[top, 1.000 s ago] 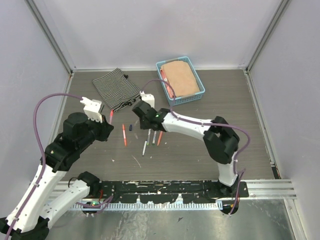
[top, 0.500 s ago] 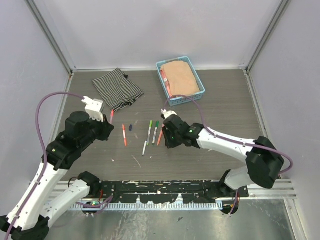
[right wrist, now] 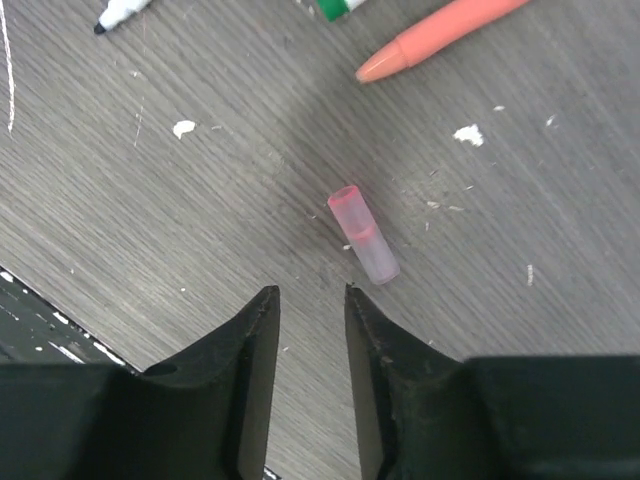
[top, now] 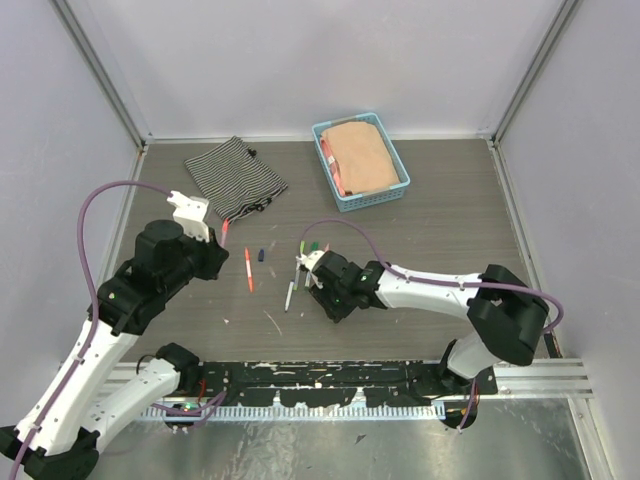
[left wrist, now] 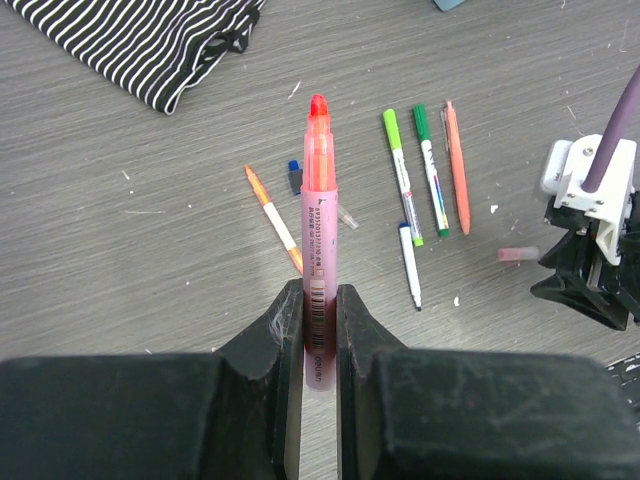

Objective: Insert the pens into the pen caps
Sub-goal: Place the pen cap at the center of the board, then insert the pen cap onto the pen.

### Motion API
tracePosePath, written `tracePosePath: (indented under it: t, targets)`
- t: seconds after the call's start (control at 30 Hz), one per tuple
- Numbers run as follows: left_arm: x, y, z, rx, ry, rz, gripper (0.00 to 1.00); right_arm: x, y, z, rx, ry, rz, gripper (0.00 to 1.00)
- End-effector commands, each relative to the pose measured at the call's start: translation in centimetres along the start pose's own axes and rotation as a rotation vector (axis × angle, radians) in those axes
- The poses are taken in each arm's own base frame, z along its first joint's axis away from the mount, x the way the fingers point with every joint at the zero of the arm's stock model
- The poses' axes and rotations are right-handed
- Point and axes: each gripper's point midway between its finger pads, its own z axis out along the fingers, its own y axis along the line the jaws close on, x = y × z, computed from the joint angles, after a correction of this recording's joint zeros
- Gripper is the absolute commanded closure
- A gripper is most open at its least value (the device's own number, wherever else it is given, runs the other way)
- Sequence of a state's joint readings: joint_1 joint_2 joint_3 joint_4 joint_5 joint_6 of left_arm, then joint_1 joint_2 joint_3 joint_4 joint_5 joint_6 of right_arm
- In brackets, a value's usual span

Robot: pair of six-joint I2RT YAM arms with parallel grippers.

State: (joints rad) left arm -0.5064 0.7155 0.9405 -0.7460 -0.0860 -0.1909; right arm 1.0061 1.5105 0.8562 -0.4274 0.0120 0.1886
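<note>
My left gripper (left wrist: 320, 300) is shut on the lower barrel of a pink pen (left wrist: 318, 220) whose bare orange tip points away from the wrist; in the top view this gripper (top: 214, 246) hovers left of the loose pens. On the table lie an orange pen (top: 248, 270), a dark blue pen cap (top: 261, 255), green pens (left wrist: 403, 175) and a salmon pen (left wrist: 457, 165). A short pink pen cap (right wrist: 365, 235) lies flat just ahead of my right gripper (right wrist: 310, 295), which is open, low over the table and holds nothing.
A striped cloth (top: 232, 177) lies at the back left. A blue basket (top: 404, 182) with a tan cloth in it stands at the back centre. A white pen with a dark tip (left wrist: 410, 265) lies nearest the arms. The metal rail (top: 520, 372) runs along the near edge.
The right arm swung from beside the striped cloth over to the pens and came down over the pink cap, its jaws parting. The left arm and its pen have not moved.
</note>
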Motion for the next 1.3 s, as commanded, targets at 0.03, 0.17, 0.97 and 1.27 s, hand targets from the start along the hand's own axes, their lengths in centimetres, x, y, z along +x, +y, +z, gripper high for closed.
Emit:
tracePosePath:
  t: [0.03,0.17,0.97,1.27]
  targets:
    - [-0.5,0.2,0.0,-0.01,-0.03,-0.004,1.0,-4.9,-0.5,-2.5,0.043,-0.18,-0.002,0.56]
    - [-0.5,0.3,0.0,-0.013,-0.028,-0.003,1.0,-5.9,-2.3,-3.6,0.161,-0.252,0.167,0.51]
    - [-0.4,-0.1,0.0,0.007,-0.027,-0.004,1.0,-4.6,-0.8,-0.9,0.568,-0.25,0.853,0.23]
    - [-0.4,-0.1,0.0,0.008,-0.026,-0.004,1.0,-2.8,-1.9,-0.7,0.593,-0.225,0.866,0.24]
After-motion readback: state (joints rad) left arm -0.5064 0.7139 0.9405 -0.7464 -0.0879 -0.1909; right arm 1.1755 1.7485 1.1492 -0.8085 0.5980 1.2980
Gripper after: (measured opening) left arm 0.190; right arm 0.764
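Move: Roughly 3 cm ahead of the right hand, 1 cm to its left and 3 cm below lies the pink pen cap, its length running left-right. The orange pen's middle is about 12 cm ahead of the hand and 5 cm to its left, with the green-capped pen 12 cm ahead and 8 cm left. The blue-ended pen lies some 4 cm ahead and 12 cm left. From the left hand the cap is about 25 cm to the right, 4 cm back and 22 cm below. Rising about 5 cm and reaching 4 cm forward, the right hand spins clockwise some 55 degrees while its fingers spread wide. It swings a few centimetres left, then sinks about 4 cm, easing a little back and right, to hover over the pink cap with the finger gap along the cap's length. The left hand stays still, keeping hold of the pink pen. ##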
